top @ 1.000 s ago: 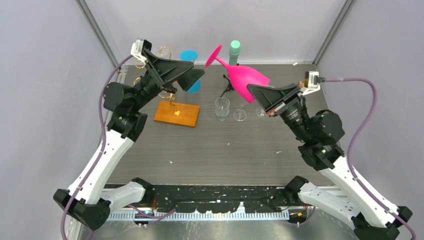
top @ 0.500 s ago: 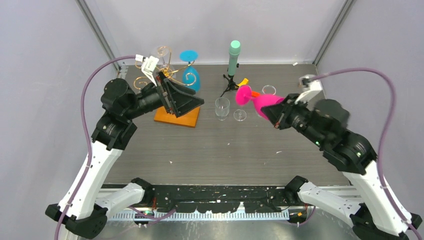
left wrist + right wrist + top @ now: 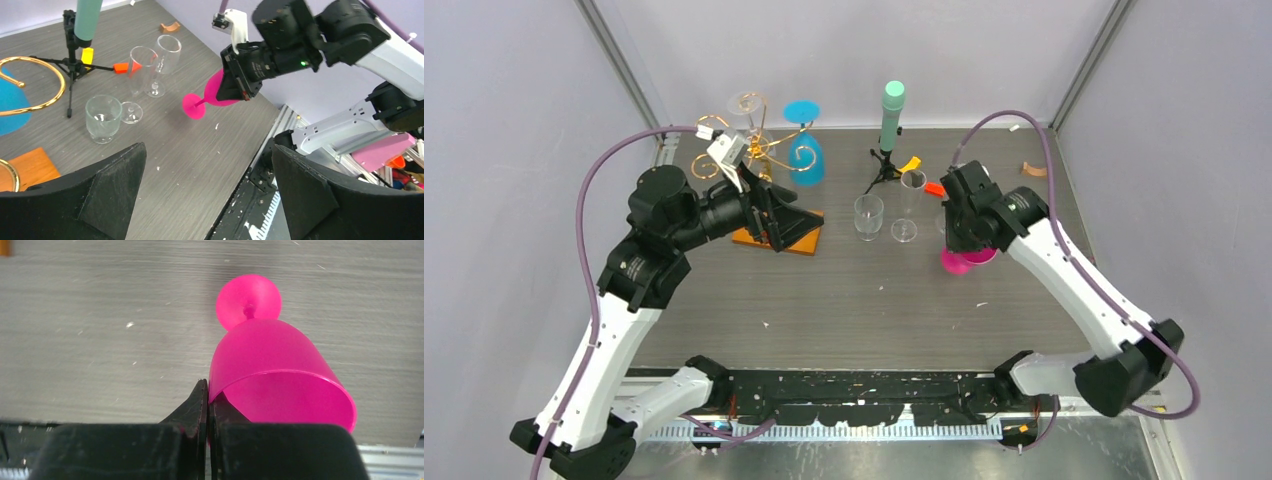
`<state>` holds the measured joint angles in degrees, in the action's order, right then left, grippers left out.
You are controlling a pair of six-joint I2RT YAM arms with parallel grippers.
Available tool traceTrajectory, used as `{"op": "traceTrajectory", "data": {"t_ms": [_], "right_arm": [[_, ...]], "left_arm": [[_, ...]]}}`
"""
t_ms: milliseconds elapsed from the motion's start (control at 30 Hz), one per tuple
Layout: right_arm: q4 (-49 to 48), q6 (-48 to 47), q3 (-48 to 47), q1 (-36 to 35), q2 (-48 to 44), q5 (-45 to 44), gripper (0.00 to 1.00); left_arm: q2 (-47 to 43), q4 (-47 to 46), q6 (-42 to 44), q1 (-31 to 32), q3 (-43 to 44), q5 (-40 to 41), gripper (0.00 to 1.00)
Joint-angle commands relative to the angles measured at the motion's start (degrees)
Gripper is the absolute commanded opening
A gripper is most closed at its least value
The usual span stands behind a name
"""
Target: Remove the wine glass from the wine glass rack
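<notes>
The wine glass rack [image 3: 759, 150], gold wire scrolls on an orange-brown wooden base [image 3: 808, 243], stands at the back left. A blue wine glass [image 3: 805, 155] hangs upside down from one arm. My left gripper [image 3: 792, 225] hovers open and empty over the base, its fingers wide apart [image 3: 208, 147]. A pink wine glass [image 3: 280, 375] is off the rack, right of centre. My right gripper [image 3: 207, 390] is shut on its rim, one finger inside the bowl and one outside. The glass tilts foot-down [image 3: 194, 106], low over the table; whether it touches I cannot tell.
A mint-green cylinder on a black tripod [image 3: 891, 105] stands at the back centre. Before it are a clear tumbler [image 3: 868, 215] and two clear stemmed glasses [image 3: 911, 195]. Small yellow and orange blocks [image 3: 911, 163] lie near the tripod. The rack's wooden base lies below my left gripper.
My right arm swung the pink glass down from high above the table to low, right of the clear glasses. My left gripper opened wider and dropped toward the rack's base.
</notes>
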<state>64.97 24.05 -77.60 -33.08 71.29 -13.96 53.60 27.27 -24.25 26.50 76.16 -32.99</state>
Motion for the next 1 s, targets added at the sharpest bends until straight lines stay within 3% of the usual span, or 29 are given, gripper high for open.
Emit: {"op": "traceTrajectory", "data": {"t_ms": [0, 167, 500, 867, 967], "right_arm": [[-2.86, -1.47, 1.99, 7.07, 4.37, 0.86, 0.0], [-5.91, -1.77, 0.68, 10.57, 11.17, 6.58, 0.0], [-3.69, -2.64, -4.89, 12.99, 17.89, 6.0, 0.02], [-3.24, -3.51, -6.75, 14.53, 19.54, 6.86, 0.35], [-3.19, -2.9, -9.0, 14.62, 19.0, 5.66, 0.4]], "left_arm": [[-1.39, 1.5, 3.32, 0.04, 0.42, 2.57, 1.0], [-1.91, 0.93, 3.6, 0.04, -0.79, 3.04, 1.0], [-3.24, 1.86, 4.5, 0.04, -1.76, 5.21, 1.0], [-3.31, 2.84, 5.16, 0.04, -0.18, 7.66, 1.0], [-2.56, 3.04, 5.52, 0.04, 1.51, 8.83, 1.0]]}}
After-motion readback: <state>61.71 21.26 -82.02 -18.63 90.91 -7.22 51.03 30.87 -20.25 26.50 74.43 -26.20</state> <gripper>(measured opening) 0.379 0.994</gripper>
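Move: The right hand holds the pink wine glass by its rim. The bare table spot for its foot lies about 6 cm ahead, 5 cm to the right and 21 cm below. Beyond that spot stand the right clear glass, 16 cm ahead and 3 cm right of the hand, and the slim clear glass, 14 cm ahead and 7 cm left. The spot lies some 10 cm ahead, 36 cm right and 42 cm below the left hand. Still pinching the pink glass by the left side of its rim, the right hand brings the foot to the table in front of the clear glasses, going about 7 cm forward, 7 cm down and a little right, while its fingers tip some 15 degrees nearer vertical. The descent done, it eases slightly farther forward and opens to over a third, one finger inside the bowl, one outside. The empty left hand drifts about 2 cm left and down, wide open. ##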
